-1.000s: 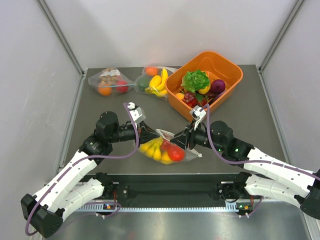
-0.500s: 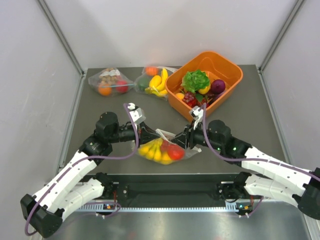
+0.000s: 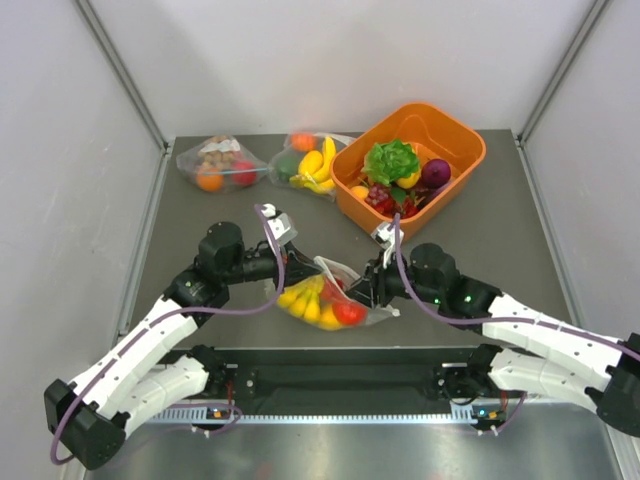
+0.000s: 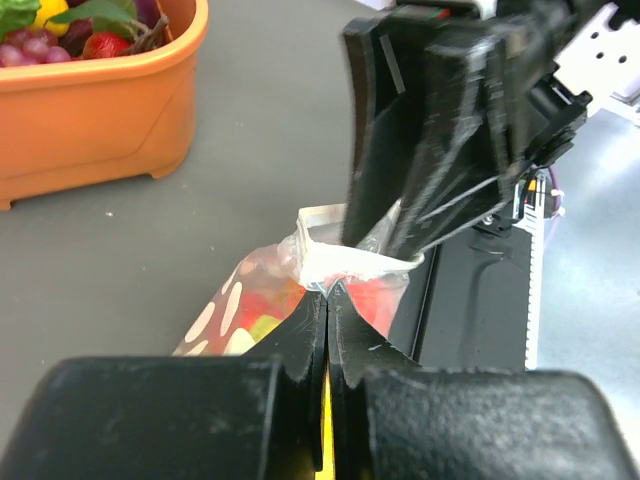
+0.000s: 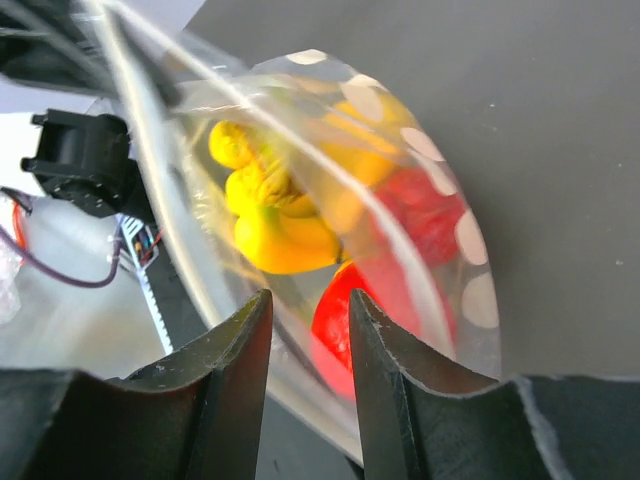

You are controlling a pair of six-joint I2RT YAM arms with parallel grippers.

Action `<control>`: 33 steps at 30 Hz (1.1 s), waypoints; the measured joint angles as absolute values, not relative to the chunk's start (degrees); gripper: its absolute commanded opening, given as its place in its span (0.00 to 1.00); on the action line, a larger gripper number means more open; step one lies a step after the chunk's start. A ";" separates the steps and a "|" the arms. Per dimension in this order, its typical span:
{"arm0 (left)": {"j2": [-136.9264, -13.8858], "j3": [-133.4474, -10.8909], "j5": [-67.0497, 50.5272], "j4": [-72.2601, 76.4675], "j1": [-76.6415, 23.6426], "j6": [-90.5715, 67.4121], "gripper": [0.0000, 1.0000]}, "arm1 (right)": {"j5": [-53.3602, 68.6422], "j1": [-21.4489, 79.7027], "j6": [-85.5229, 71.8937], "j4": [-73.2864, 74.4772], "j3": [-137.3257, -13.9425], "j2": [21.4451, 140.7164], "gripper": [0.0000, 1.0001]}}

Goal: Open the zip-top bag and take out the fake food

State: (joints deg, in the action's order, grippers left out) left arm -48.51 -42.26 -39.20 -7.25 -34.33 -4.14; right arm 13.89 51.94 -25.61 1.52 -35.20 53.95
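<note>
The zip-top bag (image 3: 325,300) with cream dots lies near the table's front edge, between the two arms. Through its film the fake food shows: a yellow banana bunch (image 5: 270,220) and a red round fruit (image 5: 345,320). My left gripper (image 4: 328,292) is shut on the bag's upper edge, at the left end of the bag in the top view (image 3: 308,270). My right gripper (image 5: 308,298) comes in from the right (image 3: 354,285). Its fingers stand apart at the bag's mouth, with the clear rim and the red fruit showing in the gap.
An orange bin (image 3: 463,133) at the back right holds green lettuce (image 3: 390,160), grapes and other toys. Two plain clear bags of food (image 3: 220,163) (image 3: 308,160) lie at the back left. A black rail (image 3: 330,375) runs along the table's near edge, just below the bag.
My right gripper has moved lower at the bag's mouth, its fingers a little closer together. The left gripper keeps its hold and has shifted slightly right. The bag has bunched up a little.
</note>
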 measured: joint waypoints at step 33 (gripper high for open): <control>-49.01 -42.26 -39.68 -7.33 -36.49 -3.62 0.00 | -4.78 67.11 -22.57 11.60 -42.87 64.38 0.78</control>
State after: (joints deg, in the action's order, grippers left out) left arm -49.01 -42.26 -39.68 -7.33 -36.49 -3.62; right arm -4.78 67.11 -22.57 11.60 -42.87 64.38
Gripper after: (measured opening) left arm 0.012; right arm 0.733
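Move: The red tomato inside the zip-top bag lies about 7 cm below the right hand, some 3 cm to its left and 2 cm back. The bag's bananas are roughly 10 cm to the right hand's left, about level with it in reach and 8 cm below; the orange-yellow fruit is 6 cm left, 3 cm back and 9 cm below. From the left hand the tomato lies about 8 cm right, 4 cm back and 14 cm below. Towards the tomato, the right hand works down into the bag's mouth: back and down with a shift left, up about 1.5 cm, then down and back again, ending some 4 cm lower. Its fingers tip about 15 degrees further downward and spread to roughly twice their gap, one to each side of the tomato; the left fingers keep pinching the rim, easing back about 1 cm. ##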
